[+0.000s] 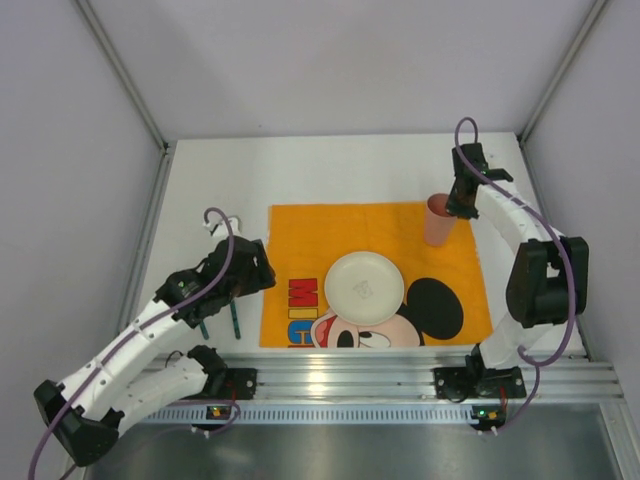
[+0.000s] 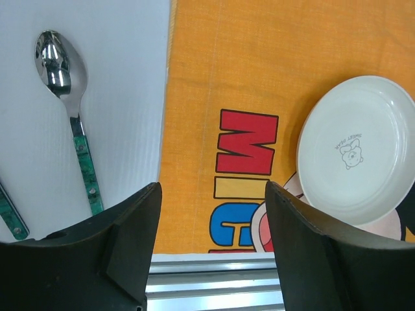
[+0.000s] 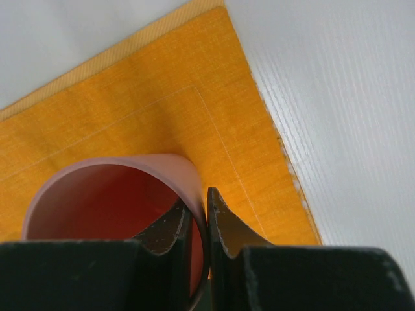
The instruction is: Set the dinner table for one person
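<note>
The dinner table [image 1: 300, 170] is a matte-white top with an orange Mickey Mouse mat [image 1: 300, 225] in the middle. A white plate [image 1: 364, 286] sits on the mat and also shows in the left wrist view [image 2: 360, 146]. My right gripper [image 1: 460, 205] is shut on the rim of a pink cup [image 1: 437, 220] at the mat's far right corner. In the right wrist view the gripper [image 3: 206, 220] has one finger inside the cup [image 3: 97, 194] and one outside. My left gripper [image 1: 258, 272] hangs open and empty [image 2: 214, 214] over the mat's left edge.
A spoon with a green handle [image 2: 70, 97] lies on the white top left of the mat. A second green handle [image 2: 10, 217] shows further left. The ribbed aluminium rail [image 1: 380, 375] runs along the near edge. Grey walls enclose the table.
</note>
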### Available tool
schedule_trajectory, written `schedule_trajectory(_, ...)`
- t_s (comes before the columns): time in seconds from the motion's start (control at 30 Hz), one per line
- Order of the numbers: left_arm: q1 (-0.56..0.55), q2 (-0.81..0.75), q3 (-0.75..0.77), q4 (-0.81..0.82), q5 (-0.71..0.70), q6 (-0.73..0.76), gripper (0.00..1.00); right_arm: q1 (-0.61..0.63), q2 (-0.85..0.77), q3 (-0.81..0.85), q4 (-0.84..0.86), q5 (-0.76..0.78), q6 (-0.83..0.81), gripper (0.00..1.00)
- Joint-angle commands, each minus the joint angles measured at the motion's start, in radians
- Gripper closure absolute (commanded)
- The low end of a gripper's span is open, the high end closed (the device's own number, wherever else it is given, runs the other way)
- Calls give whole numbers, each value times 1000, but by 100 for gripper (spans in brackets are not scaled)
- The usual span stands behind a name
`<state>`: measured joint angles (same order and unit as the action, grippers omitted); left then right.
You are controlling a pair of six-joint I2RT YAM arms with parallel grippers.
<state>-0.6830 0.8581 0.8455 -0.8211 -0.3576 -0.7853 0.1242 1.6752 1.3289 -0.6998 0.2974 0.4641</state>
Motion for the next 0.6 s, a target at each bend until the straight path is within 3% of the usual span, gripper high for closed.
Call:
schedule_trajectory(0.0,3,-66,-14,-55,-21,-37,30,6,-14,1,91,45,17,100)
schedule_trajectory(0.2,3,-111,-19,-73,-37,-72,30,6,-71,-94,144,54,59,100)
schedule_trajectory(0.3,3,-91,-23,-99,-59,-118,30,6,-117,-149,174,20,47,71)
schedule_trajectory(0.33,5,-81,-23,-108,-66,-136,30,6,-130,-158,177,8,33,44)
schedule_trajectory(0.37,5,-50,-23,-122,-66,-161,29,8,-140,-166,175,-1,28,35)
schedule_trajectory(0.43,7,-15,-16,-139,-75,-184,29,6,-187,-192,177,-18,27,19)
schedule_trajectory(0.57,71,65,1,-171,-67,-207,26,11,-304,-204,163,-50,28,4)
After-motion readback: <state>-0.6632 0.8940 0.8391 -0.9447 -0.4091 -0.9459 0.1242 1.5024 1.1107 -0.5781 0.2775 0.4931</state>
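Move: To the right hand's left by about 4 cm, roughly level fore and aft, stands the middle of the cup, some 4 cm below the fingers that still pinch its right wall. The plate lies about 23 cm left and 14 cm back, 9 cm down. From the open left hand, the spoon is some 11 cm left, 1 cm ahead and 14 cm below; the fork lies 8 cm beyond it to the left, and the plate 22 cm right, 5 cm ahead. Letting go of the cup on the mat's far right corner, the right hand first keeps its pinch nearly still, then spreads its fingers almost fully while drawing back about 3 cm, ending with them open around the near rim. The empty, open left hand eases back and up slightly, then sinks about 3.5 cm, drifting left towards the spoon and turning some 10 degrees counter-clockwise. ##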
